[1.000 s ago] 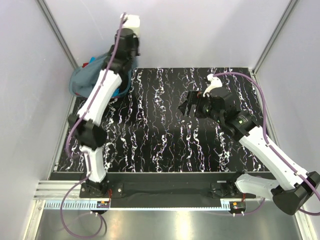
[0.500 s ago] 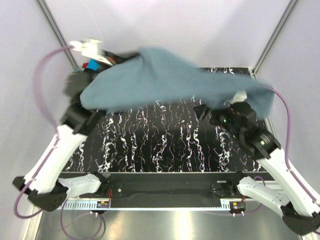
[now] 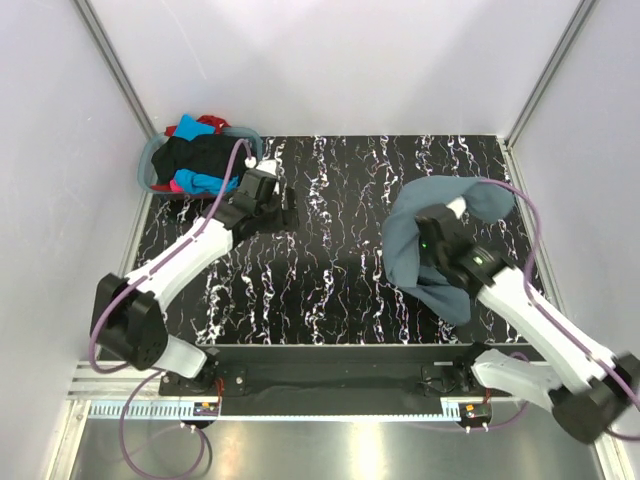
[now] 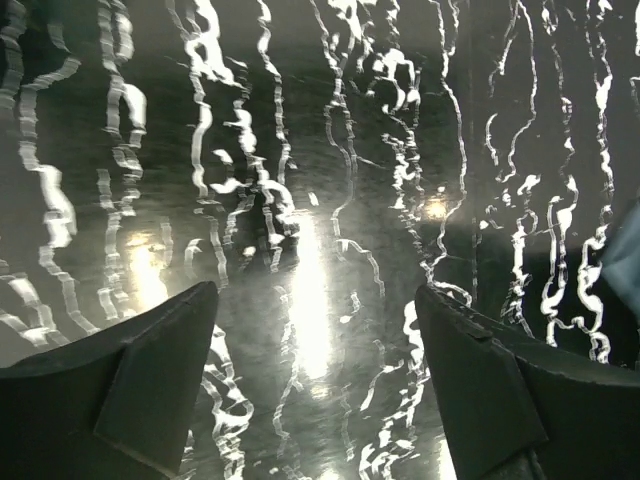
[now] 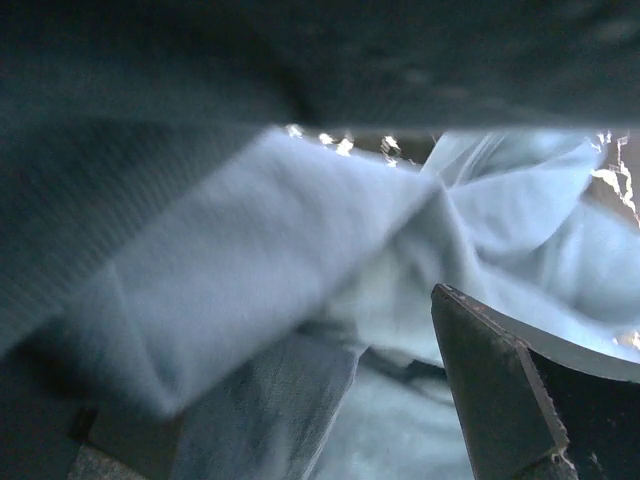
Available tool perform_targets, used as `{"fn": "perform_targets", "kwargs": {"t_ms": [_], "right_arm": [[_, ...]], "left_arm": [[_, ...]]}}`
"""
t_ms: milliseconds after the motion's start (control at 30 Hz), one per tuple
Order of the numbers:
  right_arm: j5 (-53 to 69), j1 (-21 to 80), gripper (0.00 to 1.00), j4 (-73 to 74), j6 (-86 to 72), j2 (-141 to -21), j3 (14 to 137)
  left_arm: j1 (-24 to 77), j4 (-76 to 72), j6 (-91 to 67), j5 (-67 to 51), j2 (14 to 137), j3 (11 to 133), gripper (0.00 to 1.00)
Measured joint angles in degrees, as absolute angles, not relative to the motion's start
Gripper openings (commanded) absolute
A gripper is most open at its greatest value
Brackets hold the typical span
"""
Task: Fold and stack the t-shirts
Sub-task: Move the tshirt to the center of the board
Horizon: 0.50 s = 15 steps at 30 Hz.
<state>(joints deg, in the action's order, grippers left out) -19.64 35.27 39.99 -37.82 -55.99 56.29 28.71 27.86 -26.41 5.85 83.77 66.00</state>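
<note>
The slate blue-grey t-shirt (image 3: 405,250) lies crumpled on the right half of the table, draped over my right wrist and gripper. In the right wrist view the same shirt (image 5: 300,230) fills the frame. My right gripper (image 5: 310,330) stands open in its folds: one finger (image 5: 510,390) shows and cloth hides the other. My left gripper (image 3: 285,212) hangs open over bare table just right of the basket. Nothing lies between its fingers (image 4: 150,380) in the left wrist view. A black tee (image 3: 200,158), a turquoise one (image 3: 190,128), a red one (image 3: 212,122) and a pink one (image 3: 177,186) sit in the basket.
The round grey-blue laundry basket (image 3: 148,170) stands at the table's far left corner. The black marbled tabletop (image 3: 320,270) stretches between the two arms. White walls and metal posts close in the left, right and far sides.
My left gripper pulled the blue-grey shirt out of the basket, swung it across to the right and let go. The shirt dropped over my right arm, and the left gripper opened.
</note>
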Motion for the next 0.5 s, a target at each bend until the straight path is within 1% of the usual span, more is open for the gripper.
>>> {"fn": "perform_targets", "kwargs": {"t_ms": [133, 267, 367, 500], "right_arm": [[-15.8, 30.8, 1.0, 40.7, -37.5, -67.9, 60.0], [-7.3, 24.8, 0.97, 42.1, -33.3, -78.4, 65.5], [-5.7, 23.9, 0.99, 44.6, -29.6, -85.6, 68.6], [-6.0, 23.9, 1.0, 49.1, -27.3, -87.9, 67.0]], "left_arm": [[28.8, 30.4, -24.0, 4.7, 81.7, 68.0, 0.87], [29.4, 29.1, -24.2, -2.3, 80.8, 67.0, 0.87], [31.1, 24.6, -25.8, -8.8, 79.5, 62.3, 0.89], [34.3, 17.6, -28.6, -16.0, 79.9, 56.5, 0.9]]}}
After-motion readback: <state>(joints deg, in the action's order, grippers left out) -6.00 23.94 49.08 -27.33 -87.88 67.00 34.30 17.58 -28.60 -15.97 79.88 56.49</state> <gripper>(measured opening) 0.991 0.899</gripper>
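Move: The t-shirt, bunched on the board's right half, has its middle roughly 8 cm to the right of the right hand, 4 cm ahead and 16 cm below, with some cloth close around that hand. From the right hand, the board's centre is about 17 cm left, 6 cm ahead and 21 cm down. For the left hand, the t-shirt lies some 34 cm to the right, 4 cm back and 11 cm down. Open right hand sinks about 11 cm towards the t-shirt, tipping down 30 degrees, as left swings right and back. ##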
